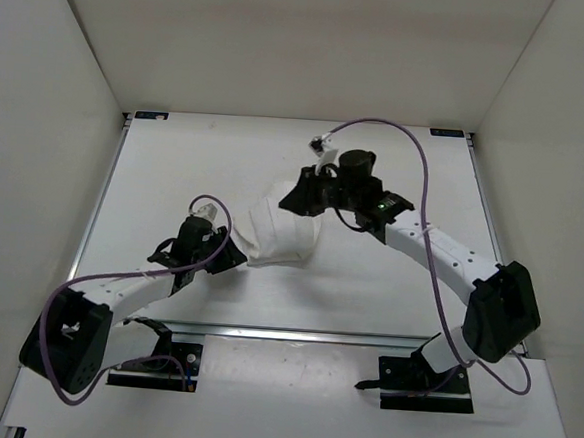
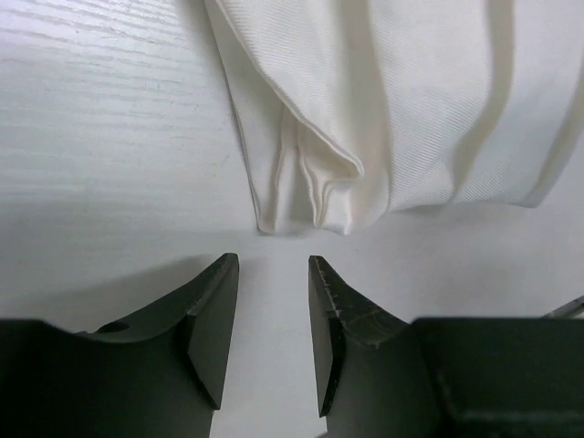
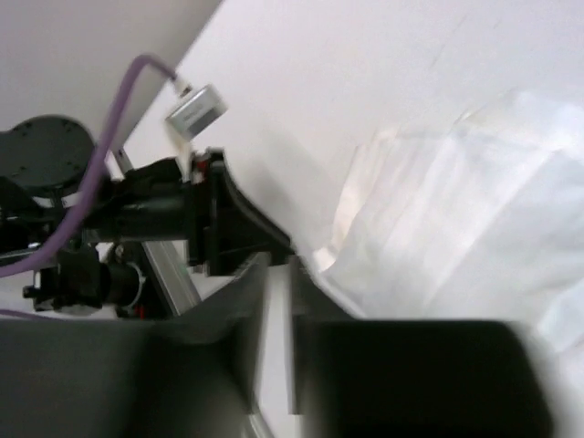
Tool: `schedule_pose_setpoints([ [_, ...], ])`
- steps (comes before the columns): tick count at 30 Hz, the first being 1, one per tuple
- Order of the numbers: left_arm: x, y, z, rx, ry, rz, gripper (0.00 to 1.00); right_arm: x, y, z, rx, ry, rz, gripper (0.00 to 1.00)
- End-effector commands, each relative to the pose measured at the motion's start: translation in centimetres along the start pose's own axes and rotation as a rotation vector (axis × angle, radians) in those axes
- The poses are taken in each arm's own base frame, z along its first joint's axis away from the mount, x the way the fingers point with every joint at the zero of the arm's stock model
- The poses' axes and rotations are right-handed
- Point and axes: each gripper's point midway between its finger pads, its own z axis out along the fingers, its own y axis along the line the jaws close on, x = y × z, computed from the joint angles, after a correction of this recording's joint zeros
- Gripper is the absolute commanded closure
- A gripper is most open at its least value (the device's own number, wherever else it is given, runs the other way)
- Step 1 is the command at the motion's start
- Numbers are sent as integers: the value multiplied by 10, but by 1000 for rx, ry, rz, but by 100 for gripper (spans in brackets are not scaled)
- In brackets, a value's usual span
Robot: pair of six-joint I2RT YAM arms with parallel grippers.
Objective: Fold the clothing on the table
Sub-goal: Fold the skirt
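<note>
The clothing [image 1: 277,236] is a white garment folded into a compact bundle in the middle of the table [image 1: 165,170]. My left gripper [image 1: 235,257] stands at the bundle's left edge. In the left wrist view it [image 2: 274,266] is open, with bare table between its fingers and the clothing's layered hem [image 2: 310,196] just ahead of the tips, not touching. My right gripper [image 1: 291,205] hovers at the bundle's far right corner. Its jaws [image 3: 276,266] are open a narrow gap with nothing between them, and the clothing [image 3: 456,228] lies beside the right finger.
A metal rail [image 1: 294,333] runs along the table's near edge, with black brackets [image 1: 151,115] at the far corners. Beige walls [image 1: 39,111] close in on the left, right and back. In the right wrist view the left arm [image 3: 182,224] is close by.
</note>
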Motion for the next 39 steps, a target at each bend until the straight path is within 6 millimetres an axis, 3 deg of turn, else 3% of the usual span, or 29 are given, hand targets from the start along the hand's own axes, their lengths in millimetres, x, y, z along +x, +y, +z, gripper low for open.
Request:
schedule_pose_setpoints([
  [1, 1, -3, -19, 30, 9, -25, 53, 18, -37, -1, -44, -14, 113, 96],
  [4, -13, -6, -37, 45, -38, -32, 50, 39, -48, 9, -152, 2, 169, 100],
  [5, -12, -3, -42, 34, -34, -41, 51, 48, -53, 18, -171, 30, 192, 100],
  [7, -30, -10, -58, 55, -96, -31, 50, 68, -60, 34, -192, 97, 231, 100],
  [9, -38, -10, -69, 56, -125, -30, 50, 101, -78, 55, -157, 169, 320, 100],
  [11, -43, -12, -77, 58, -141, -25, 52, 119, -82, 66, -165, 195, 408, 100],
  [15, -43, -17, -88, 69, -133, -12, 51, 152, -106, 86, 33, 206, 522, 100],
  [18, -44, -16, -89, 64, -136, -5, 51, 156, -130, 81, 248, 126, 550, 100],
  [22, -42, -15, -91, 63, -123, -1, 51, 133, -154, 67, 264, 3, 632, 100],
  [24, -40, -12, -89, 56, -111, 3, 50, 121, -149, 65, 184, 15, 602, 100],
  [25, -39, -18, -90, 88, -97, 11, 48, 103, -144, 61, 140, -14, 557, 100],
  [26, -37, -21, -90, 103, -86, 31, 47, 92, -128, 56, 68, -15, 513, 100],
  [27, -34, -23, -90, 115, -66, 48, 40, 71, -112, 49, -14, -54, 449, 100],
  [28, -35, -25, -91, 118, -57, 66, 29, 57, -103, 44, -71, -94, 404, 100],
  [29, -35, -29, -94, 136, -53, 77, 8, 43, -90, 35, -146, -101, 386, 100],
  [30, -35, -29, -94, 143, -45, 91, 1, 20, -74, 23, -209, -124, 352, 100],
  [33, -35, -33, -98, 149, -21, 94, 1, -18, -32, -7, -263, -209, 209, 100],
  [34, -32, -34, -101, 151, -12, 105, 2, -35, -21, -21, -225, -281, 69, 100],
  [36, -38, -39, -110, 138, 2, 141, 1, -24, -19, -29, -23, -228, -59, 99],
  [37, -39, -36, -110, 111, 18, 160, 1, -25, -33, -43, 134, -230, -138, 100],
  [38, -44, -35, -116, 82, 28, 207, 2, -19, -37, -50, 201, -222, -164, 100],
  [39, -49, -37, -124, 53, 41, 225, 1, -12, -48, -70, 255, -195, -158, 100],
])
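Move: The folded skirt lies almost directly under the right hand, its middle about 22 cm below and some 3 cm farther out, with the left gripper 14 cm to that hand's left, 5 cm nearer the base and 20 cm lower. From the left hand, the skirt's middle is about 8 cm ahead, 13 cm to the right and 3 cm below. Its loose near-left corner is 4 cm to the left hand's right, 1 cm farther out and 3 cm down. Straight down some 20 cm goes the right hand, fingers shutting empty and tipping about 30 degrees downward, onto the skirt; low down it turns about 15 degrees clockwise and slides forward and a little right, then climbs back to its starting height, wrist levelling. The left hand rises away from the near corner, drifts left and back, and opens wide. ##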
